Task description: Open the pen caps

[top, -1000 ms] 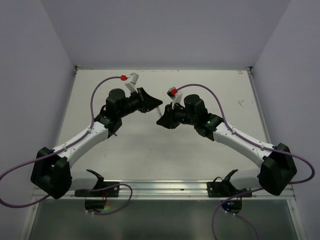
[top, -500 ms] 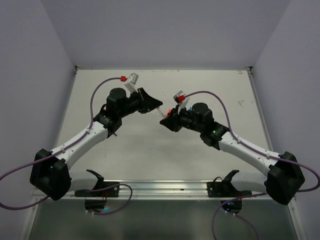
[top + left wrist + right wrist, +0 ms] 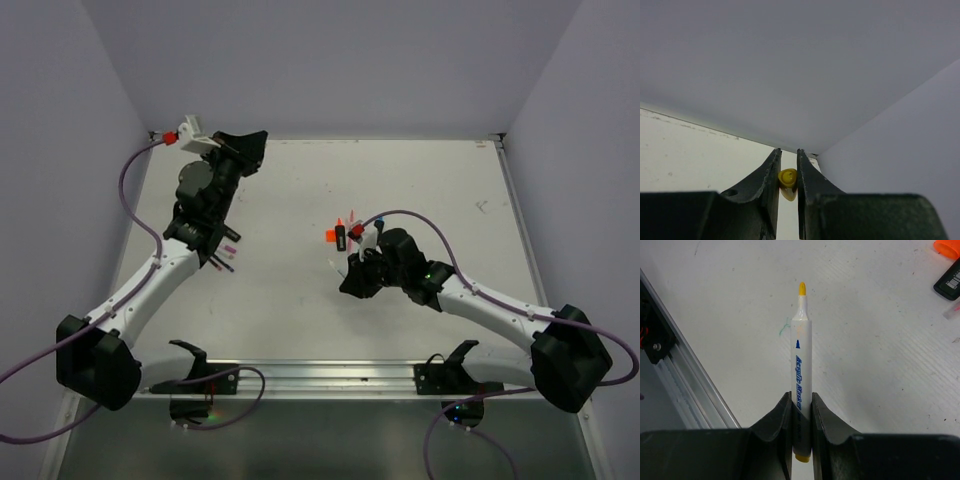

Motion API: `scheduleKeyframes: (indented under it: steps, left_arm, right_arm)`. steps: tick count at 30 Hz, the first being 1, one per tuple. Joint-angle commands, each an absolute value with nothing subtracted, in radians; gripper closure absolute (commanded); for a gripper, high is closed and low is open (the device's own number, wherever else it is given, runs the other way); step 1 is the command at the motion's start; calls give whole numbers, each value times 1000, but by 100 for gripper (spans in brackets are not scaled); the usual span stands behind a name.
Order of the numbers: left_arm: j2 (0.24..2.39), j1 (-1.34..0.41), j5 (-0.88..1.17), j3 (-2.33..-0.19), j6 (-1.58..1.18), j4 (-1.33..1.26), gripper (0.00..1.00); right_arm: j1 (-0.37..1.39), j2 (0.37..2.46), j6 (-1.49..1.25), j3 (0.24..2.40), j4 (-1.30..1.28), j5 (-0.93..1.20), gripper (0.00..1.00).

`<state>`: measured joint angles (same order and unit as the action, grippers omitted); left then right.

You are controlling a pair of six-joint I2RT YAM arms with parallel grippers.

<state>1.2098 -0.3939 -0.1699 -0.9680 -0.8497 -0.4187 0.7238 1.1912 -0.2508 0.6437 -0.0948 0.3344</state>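
In the left wrist view, my left gripper [image 3: 788,156] is shut on a small yellow pen cap [image 3: 788,178], held up toward the back left corner of the table [image 3: 280,190]. From above, that gripper [image 3: 252,143] is by the back wall. My right gripper [image 3: 801,396] is shut on a white acrylic marker [image 3: 801,352] whose yellow tip is bare and points away over the table. In the top view the right gripper [image 3: 352,282] hangs low near the table's middle. An orange cap [image 3: 330,237] and a black highlighter [image 3: 341,238] lie just beyond it.
Thin pink and dark pens [image 3: 226,252] lie beside the left arm's forearm. The orange cap [image 3: 946,247], black highlighter [image 3: 950,282] and a pink pen [image 3: 952,310] lie to the right wrist's upper right. The aluminium rail [image 3: 685,380] runs along the near edge.
The two grippers have pulled apart: the left arm swung to the back left corner with the yellow cap, and the right arm dropped toward the near side with the uncapped marker.
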Motion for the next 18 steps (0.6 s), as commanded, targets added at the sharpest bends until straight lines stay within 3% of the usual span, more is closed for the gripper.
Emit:
scheduleKeyframes:
  steps: [1, 7, 13, 18]
  left_arm:
    - [1256, -396, -146, -1052, -738, -366, 100]
    - [1406, -396, 79, -1152, -620, -77, 100]
    - [1594, -397, 259, -1200, -571, 130, 90]
    - [1752, -420, 281, -1232, -569, 178, 87]
  right_arm:
    - [727, 1167, -250, 657, -101, 330, 100]
    - [727, 1167, -327, 666, -101, 226, 100]
    - [726, 1186, -376, 684, -103, 163, 100]
    - [726, 1186, -393, 692, -104, 124, 100]
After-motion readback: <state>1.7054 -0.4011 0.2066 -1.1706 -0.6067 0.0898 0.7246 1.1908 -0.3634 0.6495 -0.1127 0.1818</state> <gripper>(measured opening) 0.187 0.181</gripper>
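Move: The left gripper, high over the table with the yellow cap in its fingers, has the orange cap about 37 cm below it, 4 cm ahead and 15 cm to its right. On the table, the orange highlighter lies some 17 cm right and 5 cm ahead, the pink pen 20 cm right and 6 cm ahead. From the right gripper, holding the uncapped marker, the orange cap is about 23 cm ahead, 2 cm left and 10 cm lower. Bring the left gripper down fast, about 24 cm, swinging some 7 cm right towards the orange cap, and tip its nearly level fingers steeply down and to the right as it sinks. Keep the yellow cap gripped and stay clear of the table. Meanwhile ease the right gripper about 2 cm forward and slightly right, turning some 10 degrees clockwise, still gripping the marker. ##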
